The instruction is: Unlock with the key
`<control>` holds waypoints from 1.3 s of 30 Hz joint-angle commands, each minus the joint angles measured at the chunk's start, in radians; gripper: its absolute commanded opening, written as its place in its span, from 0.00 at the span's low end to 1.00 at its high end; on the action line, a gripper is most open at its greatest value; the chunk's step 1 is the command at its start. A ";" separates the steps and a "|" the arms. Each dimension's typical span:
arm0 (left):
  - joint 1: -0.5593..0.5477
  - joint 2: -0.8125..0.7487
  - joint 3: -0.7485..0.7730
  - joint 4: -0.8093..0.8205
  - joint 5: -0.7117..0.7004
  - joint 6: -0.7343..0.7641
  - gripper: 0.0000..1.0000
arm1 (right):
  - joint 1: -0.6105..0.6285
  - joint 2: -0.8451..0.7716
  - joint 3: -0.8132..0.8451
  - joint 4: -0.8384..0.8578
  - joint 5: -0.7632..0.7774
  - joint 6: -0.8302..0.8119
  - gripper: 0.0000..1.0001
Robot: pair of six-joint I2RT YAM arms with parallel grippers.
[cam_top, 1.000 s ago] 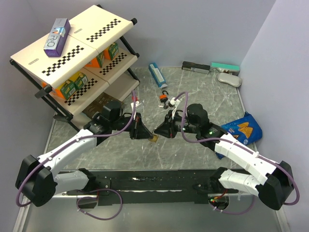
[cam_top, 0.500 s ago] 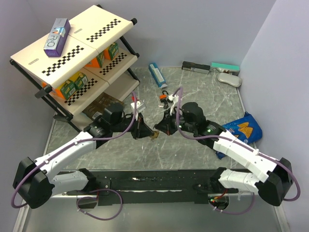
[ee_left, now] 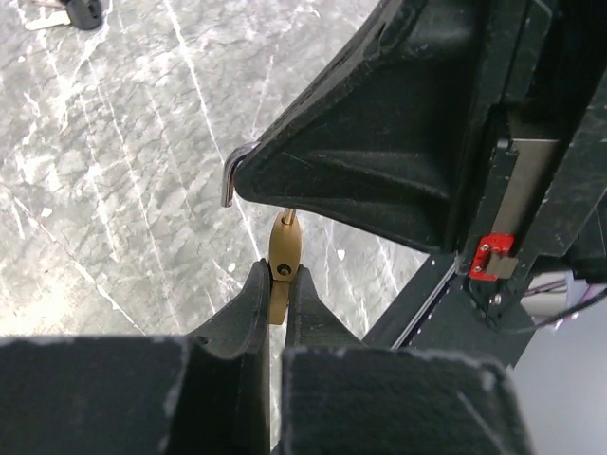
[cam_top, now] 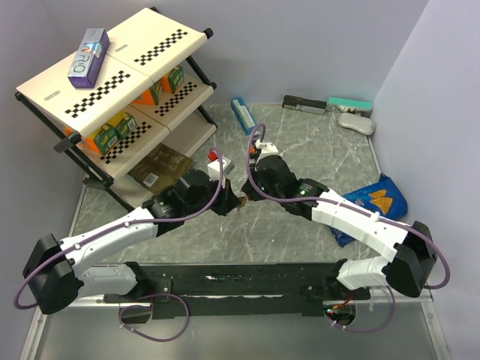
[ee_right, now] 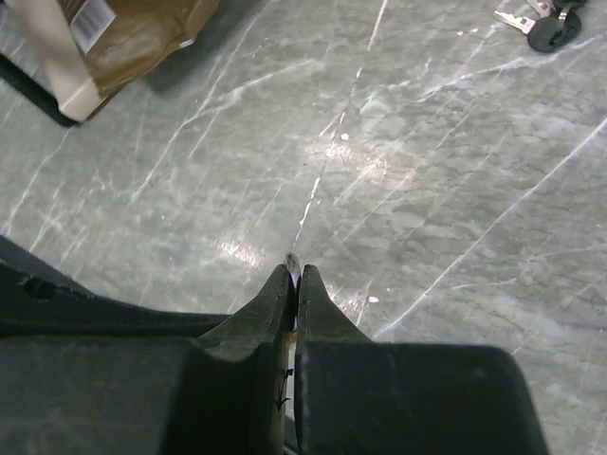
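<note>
My left gripper (ee_left: 278, 275) is shut on the body of a small brass padlock (ee_left: 285, 245), holding it above the marble table. In the top view it sits mid-table (cam_top: 241, 201) between both grippers. My right gripper (ee_right: 294, 269) is shut on a thin silver piece of metal; in the left wrist view this is the padlock's shackle (ee_left: 229, 178), curving out from under the right gripper's black body. The key (ee_right: 547, 26), with a black head and a thin blade, lies loose on the table; the left wrist view shows it at the top left (ee_left: 80, 10).
A checkered shelf rack (cam_top: 112, 82) stands at the back left with a brown packet (cam_top: 160, 165) at its foot. A blue chip bag (cam_top: 377, 199) lies at the right, and a blue tube box (cam_top: 244, 115) and small boxes (cam_top: 327, 104) at the back.
The right gripper has closed on the shackle. Its wrist has swung left and back over the padlock, and the left gripper has moved slightly back with the padlock.
</note>
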 commanded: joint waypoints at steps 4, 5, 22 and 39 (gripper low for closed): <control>0.103 0.012 -0.020 0.095 0.087 -0.140 0.01 | -0.118 -0.093 -0.070 0.154 -0.037 0.007 0.40; 0.124 0.012 -0.036 0.110 0.188 -0.143 0.01 | -0.134 -0.119 -0.099 0.194 -0.095 -0.022 0.48; 0.255 -0.037 -0.019 0.131 1.007 -0.078 0.01 | -0.386 -0.252 -0.444 1.045 -1.234 0.100 0.79; 0.276 -0.081 -0.054 0.245 1.017 -0.158 0.01 | -0.274 -0.187 -0.383 0.975 -1.288 0.008 0.76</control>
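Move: The brass padlock is already held by its body in the left fingers, about 1 cm ahead of that hand's point, 2 cm to its right and 1 cm lower. From the right hand, which still pinches the open shackle, the padlock's middle lies about 2 cm back, 2 cm left and level. The keys lie on the table some 16 cm ahead of the right hand, 3 cm to its right and 16 cm below; the orange padlock is about 4 cm beyond them. The brass padlock's open shackle is let go: the right fingers spread wide and come off it some 5 cm to the right, then that hand swings back about 11 cm and up 8, coming leftward again and turning counter-clockwise by some 55 degrees with its left side rising. The left hand keeps its pinch on the body and, after a small nudge forward, carries the padlock back and up, turning clockwise. ##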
